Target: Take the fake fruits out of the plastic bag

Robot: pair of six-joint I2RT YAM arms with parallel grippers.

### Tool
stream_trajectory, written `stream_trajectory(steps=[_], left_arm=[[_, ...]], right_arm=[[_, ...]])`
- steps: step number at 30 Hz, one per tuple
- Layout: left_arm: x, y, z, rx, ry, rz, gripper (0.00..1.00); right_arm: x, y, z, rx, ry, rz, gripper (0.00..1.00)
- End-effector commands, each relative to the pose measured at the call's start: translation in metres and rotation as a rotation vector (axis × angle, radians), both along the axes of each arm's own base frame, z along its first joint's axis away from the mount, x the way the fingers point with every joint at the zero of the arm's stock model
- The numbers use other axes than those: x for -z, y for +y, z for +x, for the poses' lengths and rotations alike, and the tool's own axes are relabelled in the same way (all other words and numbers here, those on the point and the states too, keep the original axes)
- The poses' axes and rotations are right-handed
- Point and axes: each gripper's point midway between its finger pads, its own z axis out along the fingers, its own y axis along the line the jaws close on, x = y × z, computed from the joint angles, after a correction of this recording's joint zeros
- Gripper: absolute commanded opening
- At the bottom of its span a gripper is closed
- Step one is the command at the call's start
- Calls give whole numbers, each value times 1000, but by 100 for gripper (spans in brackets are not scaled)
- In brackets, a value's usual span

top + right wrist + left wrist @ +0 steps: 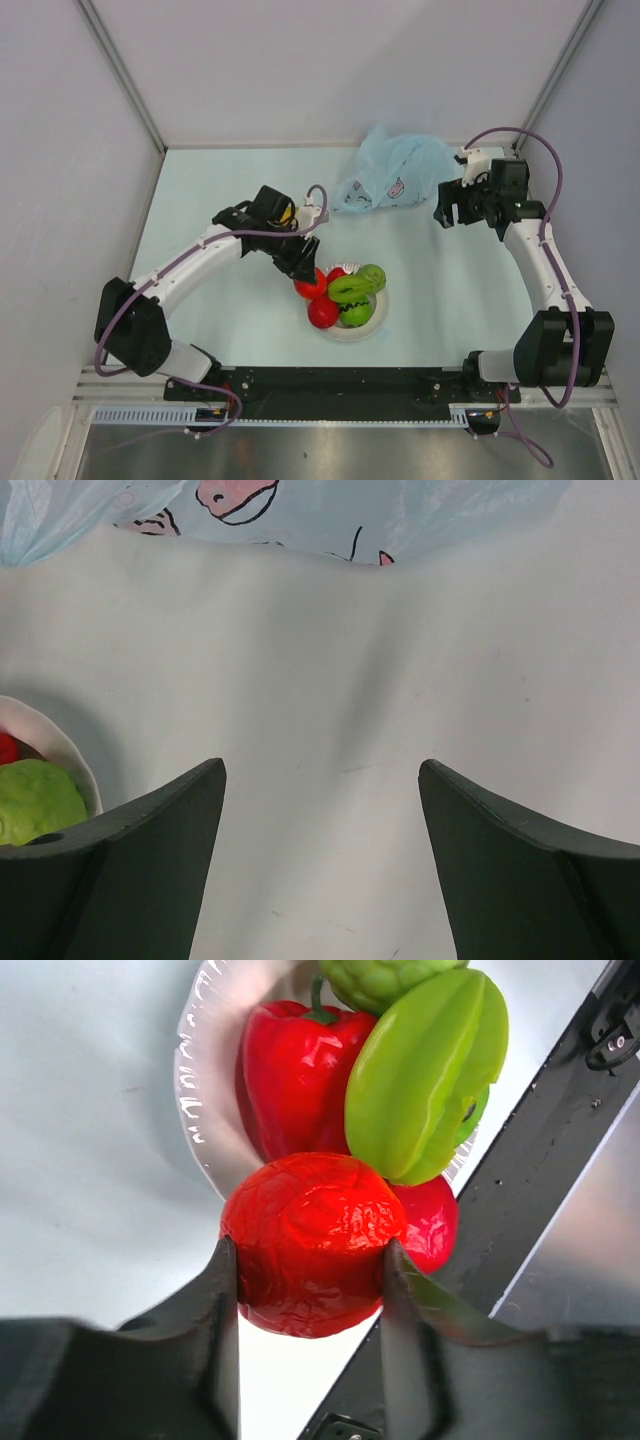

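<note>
Several fake fruits are piled on a white plate [350, 333]: a red pepper [290, 1070], a green star fruit [425, 1075], a bumpy green fruit [385, 975] and a red fruit [432, 1222]. My left gripper [310, 1260] is shut on a wrinkled round red fruit [312, 1230], with both fingers pressed to its sides at the plate's left edge [310, 284]. The light-blue plastic bag [395, 178] lies crumpled at the back of the table. My right gripper [447, 205] hangs open just right of the plastic bag, with nothing between its fingers [170, 810].
The black rail of the arm bases [340, 382] runs along the near edge, close to the plate. White walls close in the table on the left, back and right. The plate's rim [60, 745] and a green fruit [35, 800] show in the right wrist view.
</note>
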Motion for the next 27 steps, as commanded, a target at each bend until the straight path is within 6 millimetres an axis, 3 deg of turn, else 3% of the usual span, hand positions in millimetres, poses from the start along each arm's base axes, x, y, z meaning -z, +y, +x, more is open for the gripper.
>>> stream_trajectory(steps=[1, 5, 16, 20, 27], left_arm=[[-22, 6, 22, -32, -37, -52, 33], [-5, 13, 26, -73, 13, -41, 33], [26, -7, 27, -97, 196, -85, 36], [40, -7, 22, -115, 264, -68, 44], [51, -4, 25, -163, 296, -38, 70]], right_arm=[[-1, -1, 5, 1, -16, 0, 83], [2, 0, 8, -1, -13, 4, 83], [7, -5, 8, 13, 1, -19, 83], [9, -7, 8, 18, 10, -20, 83], [11, -7, 10, 19, 12, -19, 83]])
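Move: The left hand still pinches the round red fruit. The bowl's middle lies about 8 cm to its right, level with it fore and aft and 8 cm lower. In the bowl the red pepper is 6 cm right and 4 cm ahead, the starfruit 9 cm right and 1 cm ahead, and the other red fruit 3 cm right and 3 cm back. From the right hand the bowl is roughly 22 cm left, 13 cm back and 14 cm down. Left hand shifts 2.5 cm forward, then lowers the held fruit 4.5 cm beside the pepper, tilting and slackening slightly. ##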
